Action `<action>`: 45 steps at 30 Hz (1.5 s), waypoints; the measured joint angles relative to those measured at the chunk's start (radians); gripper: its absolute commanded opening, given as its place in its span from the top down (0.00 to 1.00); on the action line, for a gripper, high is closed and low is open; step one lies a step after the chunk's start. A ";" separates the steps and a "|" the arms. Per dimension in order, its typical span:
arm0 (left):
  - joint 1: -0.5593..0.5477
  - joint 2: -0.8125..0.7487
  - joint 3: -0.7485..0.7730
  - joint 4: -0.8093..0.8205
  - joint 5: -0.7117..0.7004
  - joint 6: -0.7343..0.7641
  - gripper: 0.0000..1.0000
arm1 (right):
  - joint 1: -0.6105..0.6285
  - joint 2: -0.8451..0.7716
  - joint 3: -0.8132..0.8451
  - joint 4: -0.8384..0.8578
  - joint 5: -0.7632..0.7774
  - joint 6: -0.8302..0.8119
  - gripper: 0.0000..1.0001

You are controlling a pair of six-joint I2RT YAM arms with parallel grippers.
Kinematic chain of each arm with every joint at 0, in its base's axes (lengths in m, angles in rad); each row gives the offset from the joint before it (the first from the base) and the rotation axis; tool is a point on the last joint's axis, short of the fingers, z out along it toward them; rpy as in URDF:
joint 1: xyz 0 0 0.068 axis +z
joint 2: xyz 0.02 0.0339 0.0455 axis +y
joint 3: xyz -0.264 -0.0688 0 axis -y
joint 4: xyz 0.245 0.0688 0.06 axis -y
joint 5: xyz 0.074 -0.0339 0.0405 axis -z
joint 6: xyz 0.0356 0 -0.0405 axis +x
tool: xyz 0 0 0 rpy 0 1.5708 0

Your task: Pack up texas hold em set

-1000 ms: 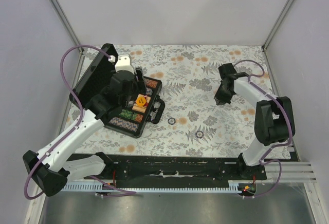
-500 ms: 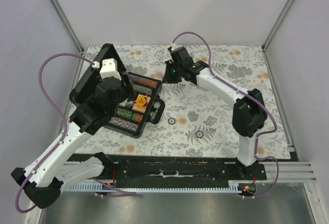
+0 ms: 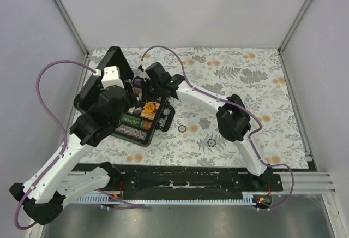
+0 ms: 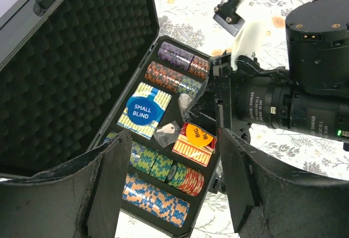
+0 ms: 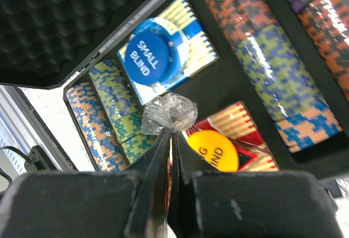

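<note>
The black case (image 3: 163,119) of the texas hold em set lies open at the left, its foam lid (image 3: 101,82) raised. Inside are rows of chips (image 4: 158,194), a blue SMALL BLIND button (image 4: 140,108) on a striped deck, an orange BIG BLIND button (image 4: 197,135) on the reddish deck (image 5: 245,123), and a bagged key (image 4: 168,131). My right gripper (image 5: 172,131) hangs over the tray, shut on a small crumpled clear plastic bag (image 5: 172,111). My left gripper (image 4: 174,137) hovers above the case's near side, open and holding nothing. Two loose round chips (image 3: 182,129) (image 3: 211,142) lie on the cloth.
The right arm (image 3: 207,99) stretches across the middle of the floral cloth toward the case. The case handle (image 3: 168,118) sticks out on the case's right side. Grey walls enclose the table at the left, right and back.
The right arm has swung from the table's right side across to the open case, its gripper now over the tray. The left arm drew back a little toward the left.
</note>
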State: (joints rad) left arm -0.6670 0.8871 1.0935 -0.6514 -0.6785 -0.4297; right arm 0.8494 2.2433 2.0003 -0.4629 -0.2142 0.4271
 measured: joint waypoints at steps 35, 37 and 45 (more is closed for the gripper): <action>0.000 0.005 -0.007 0.015 0.177 0.013 0.26 | -0.092 -0.332 -0.240 -0.246 0.213 0.076 0.46; 0.000 0.007 -0.015 0.028 0.211 0.013 0.26 | -0.105 -0.412 -0.324 -0.291 0.270 0.097 0.43; 0.000 0.047 -0.104 0.086 0.373 -0.006 0.23 | -0.103 -0.566 -0.581 -0.441 0.413 0.198 0.38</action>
State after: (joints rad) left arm -0.6670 0.9344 0.9894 -0.5652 -0.3050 -0.4358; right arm 0.7460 1.6775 1.4193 -0.9035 0.1989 0.6250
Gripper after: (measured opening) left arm 0.756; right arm 0.621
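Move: The right hand still holds a crumpled clear wrapper over the case. The slot between the card decks lies about 2 cm ahead, 3 cm left and 8 cm below. The big-blind deck is about 1 cm ahead, 2 cm right; the small-blind deck 3 cm ahead, 8 cm left. The nearer loose chip waits roughly 9 cm back, 18 cm right of that hand; from the left hand, about 2 cm ahead, 18 cm right, 26 cm below. The right fingers open and let go of the wrapper over the slot between the decks, nearly holding place there. The hand then rises a few centimetres and sweeps about 24 cm right and 8 cm back, sinking again and opening wider, towards the loose chips. Late on, the open left hand, holding nothing, swings about 7 cm right, turning clockwise and sinking 5 cm towards the nearer chip. ##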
